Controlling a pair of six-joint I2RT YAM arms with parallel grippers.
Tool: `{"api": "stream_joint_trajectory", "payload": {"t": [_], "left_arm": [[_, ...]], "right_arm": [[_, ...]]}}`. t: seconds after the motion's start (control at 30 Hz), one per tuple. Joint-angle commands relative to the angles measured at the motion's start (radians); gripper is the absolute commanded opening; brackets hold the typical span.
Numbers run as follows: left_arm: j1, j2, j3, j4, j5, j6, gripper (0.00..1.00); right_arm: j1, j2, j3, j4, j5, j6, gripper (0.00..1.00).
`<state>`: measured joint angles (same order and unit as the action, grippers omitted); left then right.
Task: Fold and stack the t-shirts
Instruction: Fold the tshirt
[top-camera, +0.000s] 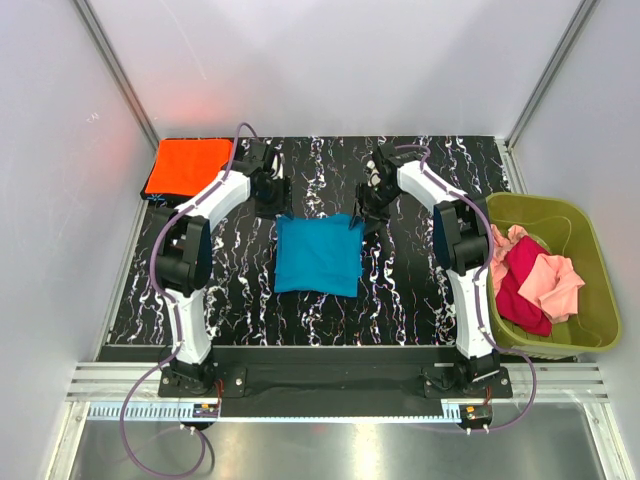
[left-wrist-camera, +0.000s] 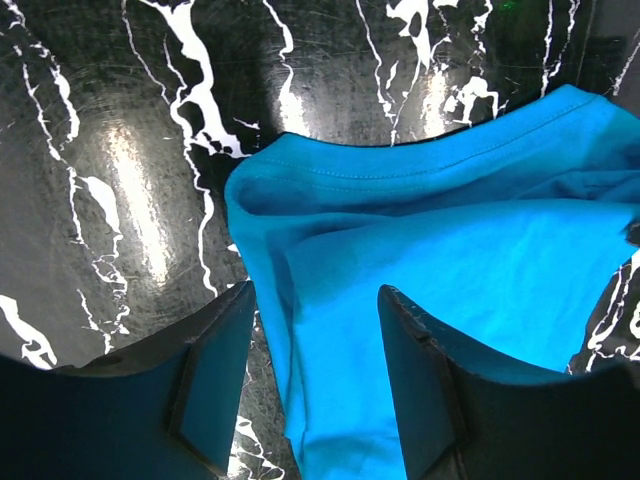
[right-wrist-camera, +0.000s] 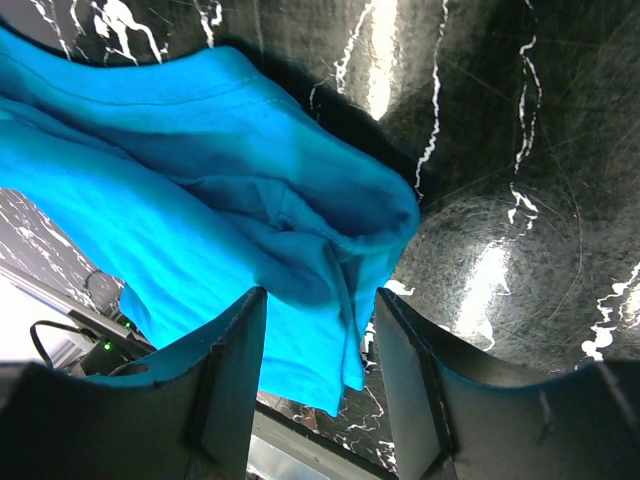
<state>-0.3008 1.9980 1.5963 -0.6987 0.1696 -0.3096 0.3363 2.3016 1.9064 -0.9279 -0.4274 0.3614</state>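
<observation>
A teal-blue t-shirt (top-camera: 318, 255) lies folded into a rough square in the middle of the black marbled table. My left gripper (top-camera: 272, 196) hovers at its far left corner, and my right gripper (top-camera: 370, 206) at its far right corner. In the left wrist view the left gripper (left-wrist-camera: 315, 370) is open, with the shirt's edge (left-wrist-camera: 450, 230) lying loose between the fingers. The right gripper (right-wrist-camera: 320, 370) is open too, over the bunched corner of the shirt (right-wrist-camera: 150, 210). A folded orange t-shirt (top-camera: 188, 167) rests at the far left corner of the table.
An olive-green bin (top-camera: 560, 205) stands off the table's right edge. It holds a crumpled pink shirt (top-camera: 552, 285) and a magenta-red one (top-camera: 522, 262). White walls close in the back and both sides. The arm bases sit at the near edge.
</observation>
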Motion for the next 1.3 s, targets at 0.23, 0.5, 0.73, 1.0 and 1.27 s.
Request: {"api": "stream_joint_trajectory", "payload": {"t": [0.23, 0.5, 0.73, 1.0, 1.27], "left_arm": [[-0.001, 0.034, -0.001, 0.038, 0.077, -0.01, 0.5], [-0.001, 0.051, -0.004, 0.019, 0.054, -0.028, 0.51], [-0.001, 0.082, 0.014, 0.044, 0.062, -0.036, 0.4], [-0.003, 0.042, -0.005, 0.065, 0.028, -0.054, 0.0], [-0.004, -0.197, -0.119, 0.067, -0.036, -0.074, 0.0]], "right_arm": [[-0.014, 0.005, 0.023, 0.023, -0.022, 0.005, 0.52], [-0.014, 0.005, 0.019, 0.031, -0.045, 0.02, 0.46], [-0.014, 0.007, 0.014, 0.043, -0.059, 0.028, 0.39], [-0.014, -0.007, 0.019, 0.058, -0.097, 0.04, 0.0], [-0.008, -0.137, -0.012, 0.015, -0.083, 0.059, 0.0]]}}
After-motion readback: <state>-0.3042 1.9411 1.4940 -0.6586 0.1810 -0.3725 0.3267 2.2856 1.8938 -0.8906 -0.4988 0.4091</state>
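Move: Over the left end of the blue t-shirt's far edge, the left hand has its spot of cloth about 3 cm below, roughly 1 cm back and 1 cm to its right; the orange folded shirt lies some 19 cm to its left and 11 cm farther out. The right hand's spot, at the right end of that edge, is 1 cm to its left and barely below. The blue shirt's middle lies about 10 cm back and 7 cm inward of each hand. Sinking about 3 cm onto the upper layer near the far left corner, the left hand shuts its half-open fingers to pinch the cloth, then lifts nearly 3 cm, easing back a little. The right hand stays almost in place by the far right corner, edging about 1 cm left as its fingers shut on the cloth, and only begins to rise. ##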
